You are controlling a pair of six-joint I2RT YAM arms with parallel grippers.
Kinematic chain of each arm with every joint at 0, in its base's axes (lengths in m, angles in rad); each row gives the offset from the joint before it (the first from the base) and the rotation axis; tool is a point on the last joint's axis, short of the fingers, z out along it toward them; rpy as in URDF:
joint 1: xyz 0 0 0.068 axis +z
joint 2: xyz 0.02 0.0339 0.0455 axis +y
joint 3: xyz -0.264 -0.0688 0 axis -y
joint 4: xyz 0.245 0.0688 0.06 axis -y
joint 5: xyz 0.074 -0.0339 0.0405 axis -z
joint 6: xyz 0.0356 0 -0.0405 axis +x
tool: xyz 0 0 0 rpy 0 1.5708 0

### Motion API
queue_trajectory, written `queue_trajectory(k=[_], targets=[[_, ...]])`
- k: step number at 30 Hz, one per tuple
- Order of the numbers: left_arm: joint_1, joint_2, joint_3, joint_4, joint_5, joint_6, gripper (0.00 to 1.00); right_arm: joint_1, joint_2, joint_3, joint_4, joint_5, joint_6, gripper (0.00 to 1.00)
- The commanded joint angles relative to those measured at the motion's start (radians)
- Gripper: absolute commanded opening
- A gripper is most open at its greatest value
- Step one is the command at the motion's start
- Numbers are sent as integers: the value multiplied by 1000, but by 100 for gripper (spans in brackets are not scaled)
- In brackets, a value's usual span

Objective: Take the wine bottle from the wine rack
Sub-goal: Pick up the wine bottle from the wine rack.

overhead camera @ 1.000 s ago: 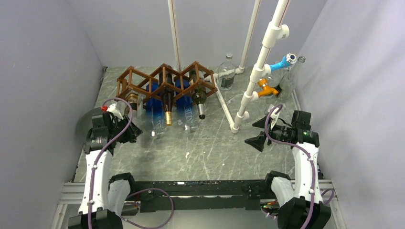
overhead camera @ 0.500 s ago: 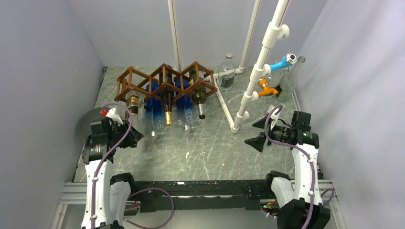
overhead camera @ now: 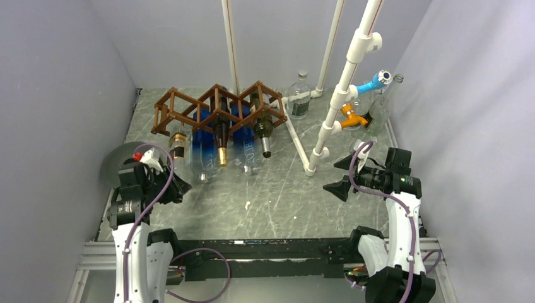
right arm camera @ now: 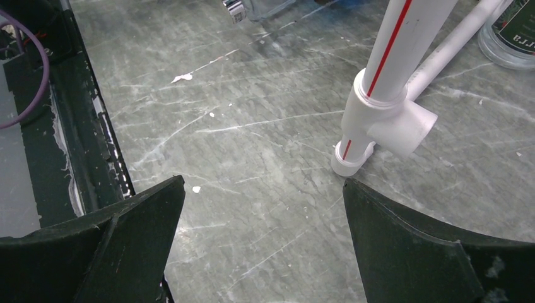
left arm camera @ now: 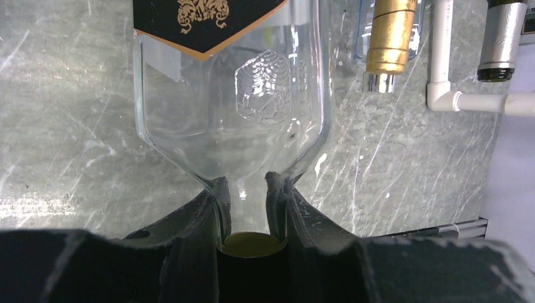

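Observation:
The wine bottle (overhead camera: pixel 178 148) is clear glass with a black, gold-edged label. It lies neck toward me in front of the leftmost cell of the brown wine rack (overhead camera: pixel 189 104). My left gripper (overhead camera: pixel 171 187) is shut on its neck. The left wrist view shows the bottle's shoulder (left arm camera: pixel 233 113) filling the frame, my left gripper (left arm camera: pixel 251 202) clamped on the neck on both sides, and the gold cap (left arm camera: pixel 254 245) between the fingers. At the right of the table my right gripper (overhead camera: pixel 340 177) hangs open, and nothing lies in my right gripper (right arm camera: pixel 264 189) but bare table.
The rack also holds blue bottles (overhead camera: pixel 202 136), a dark gold-necked bottle (overhead camera: pixel 221 144) and a silver-necked bottle (overhead camera: pixel 262 136). A white pipe frame (overhead camera: pixel 328 120) stands centre right, its foot (right arm camera: pixel 385 95) close to my right gripper. Clear bottles (overhead camera: pixel 298 98) stand at the back.
My left arm has drawn back toward the near edge, pulling the clear bottle further out of the rack's left cell. The right arm has not moved.

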Motion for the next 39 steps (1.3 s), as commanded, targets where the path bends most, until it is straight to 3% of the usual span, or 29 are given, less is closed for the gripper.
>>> queue_trajectory(k=[1, 13, 27, 39], targets=[[2, -58, 61, 117, 57, 6, 0, 6, -14, -2, 31, -10, -6, 99], [-5, -63, 126, 83, 60, -25, 0, 6, -17, -7, 38, -4, -1, 99], [-83, -90, 202, 39, 9, -66, 0, 5, -17, -7, 41, -5, -1, 99], [-155, -114, 282, 15, 58, -95, 0, 5, -25, -9, 40, -7, -5, 99]])
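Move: The left hand already grips the wine bottle by its neck; the bottle's middle lies about 12 cm ahead, roughly level with the hand and in line sideways. The rack's left cell is some 27 cm straight ahead and 5 cm lower. The blue bottle lies 19 cm ahead, 7 cm right, 12 cm lower; the gold-necked bottle 23 cm ahead, 13 cm right, 6 cm lower. The wine bottle is some 45 cm left, 10 cm ahead and 4 cm below the right hand. Backing off slightly first, about 1.5 cm away from the rack, the left hand then climbs some 5.5 cm, easing further back and a few centimetres to its right as it rises. The fingers keep their pinch on the wine bottle's neck, while the wrist tips the fingers up and swings clockwise a little, roughly 5 degrees. ##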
